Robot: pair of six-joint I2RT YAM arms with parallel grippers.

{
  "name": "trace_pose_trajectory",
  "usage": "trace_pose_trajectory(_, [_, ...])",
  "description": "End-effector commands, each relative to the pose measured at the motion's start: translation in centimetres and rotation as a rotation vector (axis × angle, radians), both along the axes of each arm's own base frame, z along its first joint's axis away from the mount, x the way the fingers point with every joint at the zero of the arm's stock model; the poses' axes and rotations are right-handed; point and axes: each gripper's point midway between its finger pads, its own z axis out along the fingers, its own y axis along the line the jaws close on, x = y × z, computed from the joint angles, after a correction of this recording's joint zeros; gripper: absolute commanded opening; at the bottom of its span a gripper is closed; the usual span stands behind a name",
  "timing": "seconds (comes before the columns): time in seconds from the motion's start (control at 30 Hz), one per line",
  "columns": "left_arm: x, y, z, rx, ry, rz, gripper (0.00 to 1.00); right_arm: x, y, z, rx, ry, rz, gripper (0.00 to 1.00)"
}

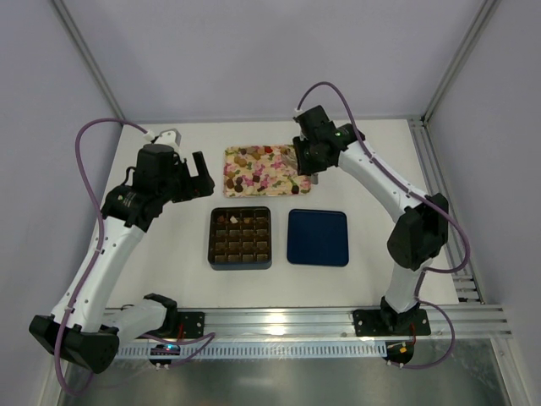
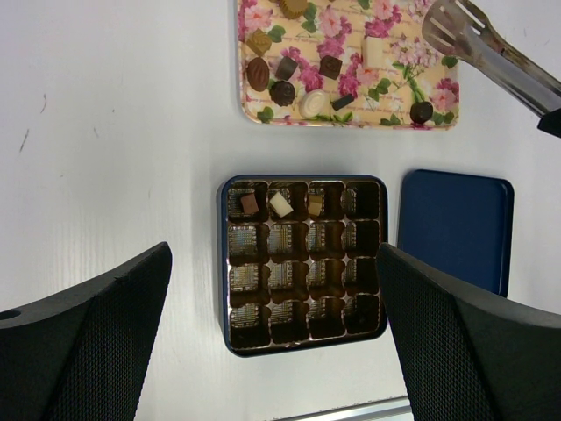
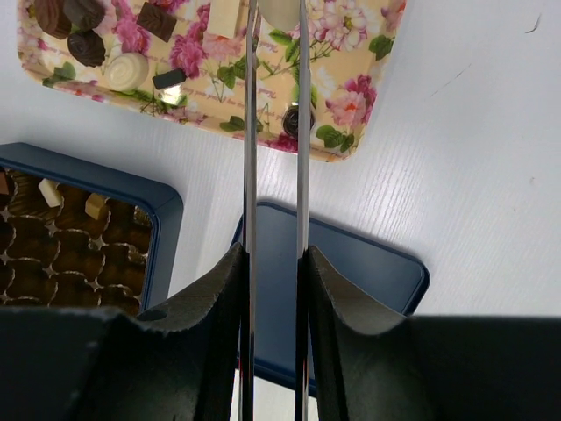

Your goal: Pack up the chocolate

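Chocolate pieces, brown, dark and cream-white, lie scattered on a floral tray. Three pieces sit in the top row of the dark box with its grid of cells. My left gripper hangs open left of the tray, with nothing between its fingers. My right gripper is shut on metal tongs, which reach out over the tray. The tong tips stand on either side of a cream-white piece at the frame's top edge. I cannot tell whether it is pinched.
A flat navy-blue lid lies on the table right of the box. The tongs cross the tray's right end in the left wrist view. A metal rail runs along the near edge.
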Motion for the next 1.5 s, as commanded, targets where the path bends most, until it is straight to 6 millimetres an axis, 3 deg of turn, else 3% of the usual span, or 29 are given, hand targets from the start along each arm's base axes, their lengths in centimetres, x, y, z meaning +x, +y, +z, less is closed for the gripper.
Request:
trace_pose_trajectory(0.0, [0.4,-0.2,1.3,-0.021,-0.037,0.004,0.96,-0.9,-0.3,2.9,0.054,-0.052,-0.003,0.30])
trace_pose_trajectory(0.37, [0.5,-0.4,1.5,-0.035,-0.040,0.001,0.96,-6.5,0.6,4.0,0.108,-0.060,0.053,0.29])
trace_pose_trajectory(0.63, [0.6,-0.7,1.5,-0.050,-0.039,0.000,0.96,-11.9,3.4,4.8,0.107,-0.069,0.145,0.29])
trace_pose_trajectory(0.83, [0.5,-0.8,1.4,-0.057,-0.036,0.000,0.96,-14.7,5.0,3.8,0.113,-0.039,0.188,0.29])
trace_pose_trajectory(1.07, [0.5,-0.7,1.4,-0.055,-0.036,0.005,0.96,-16.5,5.8,1.9,0.094,-0.011,0.210,0.30])
trace_pose_trajectory(1.47, [0.5,-0.6,1.2,-0.050,-0.032,0.002,0.96,-16.2,6.3,0.8,0.070,-0.005,0.208,0.34])
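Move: The cream round chocolate is already off the flowered tray, pinched in the tongs that the right hand holds. It is bound for the chocolate box's empty back-right compartment, about 10 cm back, 12 cm left and 16 cm below that hand. The brown chocolate sits some 4 cm left of this compartment. From the hand, the blue lid's middle is 19 cm back and 5 cm right, the tray's 5 cm ahead and 10 cm left. From the left hand the compartment is about level, 13 cm right, 25 cm below. The cream chocolate, still pinched between the tong tips, is carried off the tray towards the box's back-right compartment. The right hand draws back about 17 cm, swinging some 5 cm left on the way; it arcs up about 3 cm, then sinks to its starting height and stops, turning some 15 degrees counter-clockwise and keeping its grip on the tongs. ##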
